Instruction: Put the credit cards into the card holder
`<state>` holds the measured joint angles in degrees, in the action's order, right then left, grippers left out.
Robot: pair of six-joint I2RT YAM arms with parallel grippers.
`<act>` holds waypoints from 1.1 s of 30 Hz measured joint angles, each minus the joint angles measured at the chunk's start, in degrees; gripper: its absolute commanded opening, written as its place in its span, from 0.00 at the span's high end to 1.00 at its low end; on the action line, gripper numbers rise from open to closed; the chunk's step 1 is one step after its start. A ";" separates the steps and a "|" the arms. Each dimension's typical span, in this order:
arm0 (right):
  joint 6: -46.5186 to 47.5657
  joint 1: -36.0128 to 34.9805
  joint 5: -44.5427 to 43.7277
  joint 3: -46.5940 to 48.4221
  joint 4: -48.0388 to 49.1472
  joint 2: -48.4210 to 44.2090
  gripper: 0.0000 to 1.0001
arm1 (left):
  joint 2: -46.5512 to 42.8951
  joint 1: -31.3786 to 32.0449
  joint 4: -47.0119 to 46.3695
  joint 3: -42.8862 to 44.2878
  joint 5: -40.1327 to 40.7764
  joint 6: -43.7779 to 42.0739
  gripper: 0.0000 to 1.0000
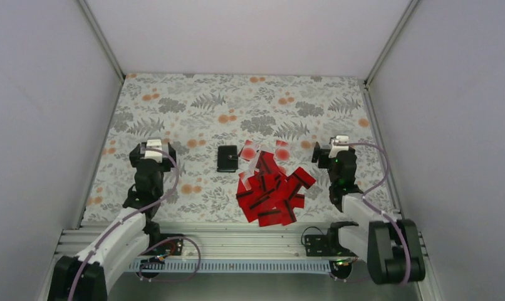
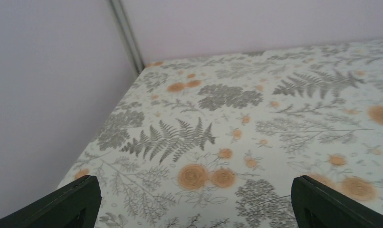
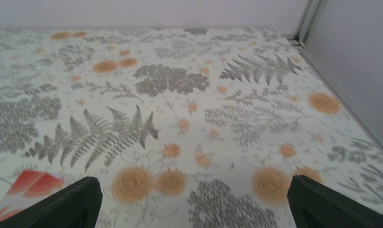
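Several bright red credit cards (image 1: 272,189) with black stripes lie in a loose overlapping heap on the flowered cloth, right of centre. The card holder (image 1: 227,158), small, black and folded shut, lies flat just left of the heap's far end. My left gripper (image 1: 152,150) hovers open well left of the holder, its fingers (image 2: 71,204) wide apart over bare cloth (image 2: 196,199). My right gripper (image 1: 333,150) hovers open just right of the heap. In the right wrist view (image 3: 194,202) only one red card's corner (image 3: 35,183) shows, at the lower left.
The cloth (image 1: 193,100) ends at grey walls with metal corner posts (image 1: 103,37) at left and right. Two pale cards with red blots (image 1: 249,152) rest at the heap's far edge. The arms' mounting rail (image 1: 250,251) runs along the near edge.
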<state>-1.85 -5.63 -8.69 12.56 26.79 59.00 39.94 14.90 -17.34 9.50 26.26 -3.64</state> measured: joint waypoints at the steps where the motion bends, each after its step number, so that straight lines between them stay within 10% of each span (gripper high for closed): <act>1: -0.04 0.96 1.25 -0.17 2.80 1.86 0.01 | 1.79 -0.85 -2.36 -0.50 0.00 0.07 0.00; 17: 1.95 7.30 17.55 6.97 28.87 27.85 0.01 | 37.38 -13.60 -33.94 3.58 -16.09 -3.56 0.00; 33: 1.92 8.15 20.76 5.88 33.16 28.09 0.01 | 49.92 -22.58 -32.33 14.69 -47.56 -5.75 0.00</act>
<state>0.08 2.52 12.08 18.44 59.94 87.09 89.86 -7.68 -49.67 24.18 -21.30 -9.39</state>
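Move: The closed black card holder lies about 27 cm to the right and 4 cm ahead of the left hand, some 16 cm below. For the right hand it is level ahead, roughly 40 cm to the left and 12 cm below. The red card pile is about 13 cm back and 21 cm to the left of the right hand, also 12 cm below. Forward over bare table go both empty, open grippers, without reaching for the holder or cards. The left first sinks about 5 cm, runs out some 13 cm, then eases back 2 cm, turning 25 degrees clockwise; the right advances about 6.5 cm in the first half, then stays there, its fingers tipping up and swinging slightly counter-clockwise. ##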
